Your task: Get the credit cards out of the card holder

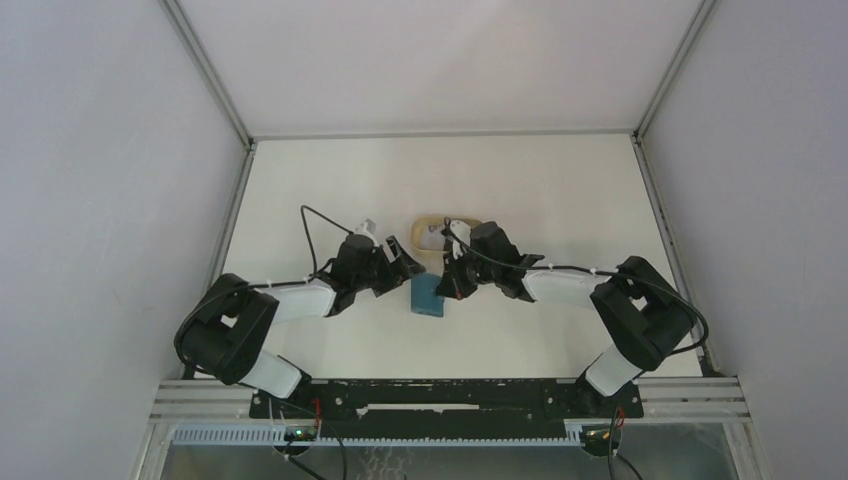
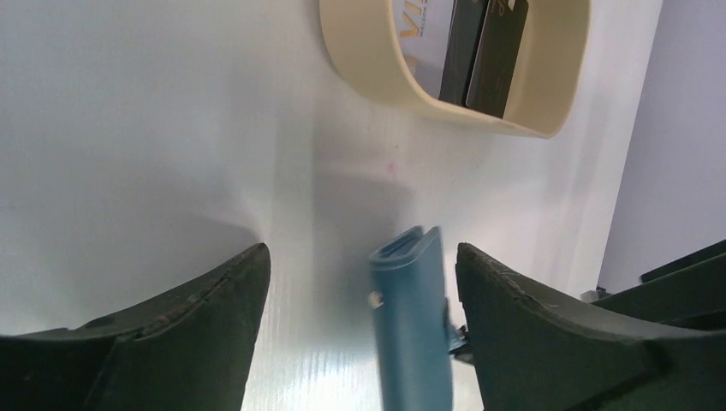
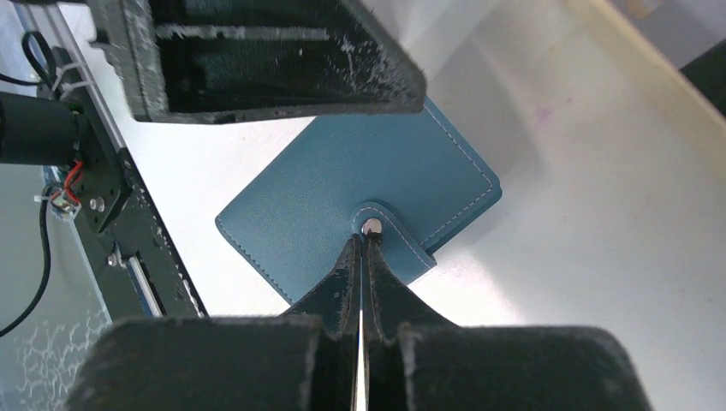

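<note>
The card holder (image 1: 428,295) is a teal-blue wallet held folded shut above the table between the two arms. From above, the card holder (image 3: 342,188) shows its snap tab (image 3: 389,235). My right gripper (image 3: 361,241) is shut, its tips resting at the snap. Seen edge-on, the card holder (image 2: 411,325) sits between the spread fingers of my open left gripper (image 2: 361,257), closer to the right finger. A white credit card (image 2: 424,34) and a black card (image 2: 496,51) lie in the tan tray (image 2: 368,60).
The tan oval tray (image 1: 440,230) stands just beyond the wallet. The left gripper's finger (image 3: 257,51) hangs close over the wallet's far side. White walls with metal rails close in the table on the left, right and back.
</note>
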Controlling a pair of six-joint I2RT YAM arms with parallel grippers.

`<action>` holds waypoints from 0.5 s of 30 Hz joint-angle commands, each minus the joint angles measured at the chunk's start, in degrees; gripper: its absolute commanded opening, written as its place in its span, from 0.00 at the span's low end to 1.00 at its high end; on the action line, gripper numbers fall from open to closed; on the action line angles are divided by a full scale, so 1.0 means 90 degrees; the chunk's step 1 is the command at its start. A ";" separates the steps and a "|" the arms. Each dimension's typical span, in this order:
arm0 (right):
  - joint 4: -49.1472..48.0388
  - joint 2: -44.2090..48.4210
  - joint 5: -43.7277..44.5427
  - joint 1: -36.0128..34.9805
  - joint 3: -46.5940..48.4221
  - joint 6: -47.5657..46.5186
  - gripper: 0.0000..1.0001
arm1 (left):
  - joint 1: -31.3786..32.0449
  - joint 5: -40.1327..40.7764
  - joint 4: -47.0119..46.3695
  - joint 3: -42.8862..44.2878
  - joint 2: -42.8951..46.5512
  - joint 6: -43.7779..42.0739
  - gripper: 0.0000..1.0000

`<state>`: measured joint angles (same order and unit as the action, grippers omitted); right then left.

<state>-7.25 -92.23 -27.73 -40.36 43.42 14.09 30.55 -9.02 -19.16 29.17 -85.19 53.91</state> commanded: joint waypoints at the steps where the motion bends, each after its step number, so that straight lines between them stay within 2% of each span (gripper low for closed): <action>1: -0.0639 0.0462 -0.0167 0.0175 -0.0115 0.0194 0.00 | 0.0089 -0.0265 0.0013 -0.0255 0.0138 0.0097 0.83; 6: -0.0678 0.0486 -0.0168 0.0179 -0.0117 0.0212 0.00 | 0.0176 -0.0591 -0.0240 -0.0312 0.0154 0.0215 0.74; 9: -0.0708 0.0496 -0.0172 0.0161 -0.0117 0.0230 0.00 | 0.0206 -0.0835 -0.0723 -0.0410 0.0099 0.0420 0.61; 11: -0.0712 0.0513 -0.0172 0.0149 -0.0117 0.0232 0.00 | 0.0217 -0.1035 -0.1093 -0.0467 0.0026 0.0593 0.44; 12: -0.0704 0.0532 -0.0167 0.0148 -0.0117 0.0237 0.00 | 0.0211 -0.1117 -0.1300 -0.0497 -0.0020 0.0681 0.30; 13: -0.0690 0.0551 -0.0146 0.0147 -0.0120 0.0224 0.00 | 0.0220 -0.1192 -0.1465 -0.0526 -0.0044 0.0773 0.10; 14: -0.0660 0.0584 -0.0110 0.0148 -0.0122 0.0222 0.00 | 0.0226 -0.1233 -0.1566 -0.0539 -0.0046 0.0844 0.01; 15: -0.0651 0.0641 -0.0038 0.0148 -0.0153 0.0222 0.00 | 0.0229 -0.1237 -0.1606 -0.0558 -0.0011 0.0868 0.00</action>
<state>-8.93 -89.73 -28.60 -39.00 41.78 15.22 31.94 -16.08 -27.14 25.71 -85.10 58.98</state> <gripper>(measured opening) 0.006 0.083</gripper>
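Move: The blue card holder, tilted up with its snap side towards the right hand, has its middle about 5 cm back, 4 cm to the right of and some 2 cm below the left hand. The right hand's closed fingertips are about 8 cm to the right of the left hand and 5 cm back, while the tan tray is roughly 7 cm ahead and 8 cm right. From the right hand, the holder's middle is about 4 cm left, level fore-and-aft, slightly below. The left hand shifts about 3 cm back and to the right onto the tilted card holder, rising about 1 cm at the very end and rolling some 10 degrees so its left side dips, while its wide-open fingers close and pinch the holder across its thickness at the far left part. The right hand stays at the snap with its fingers shut, rising only about 1 cm, its tips still against the holder's face. ##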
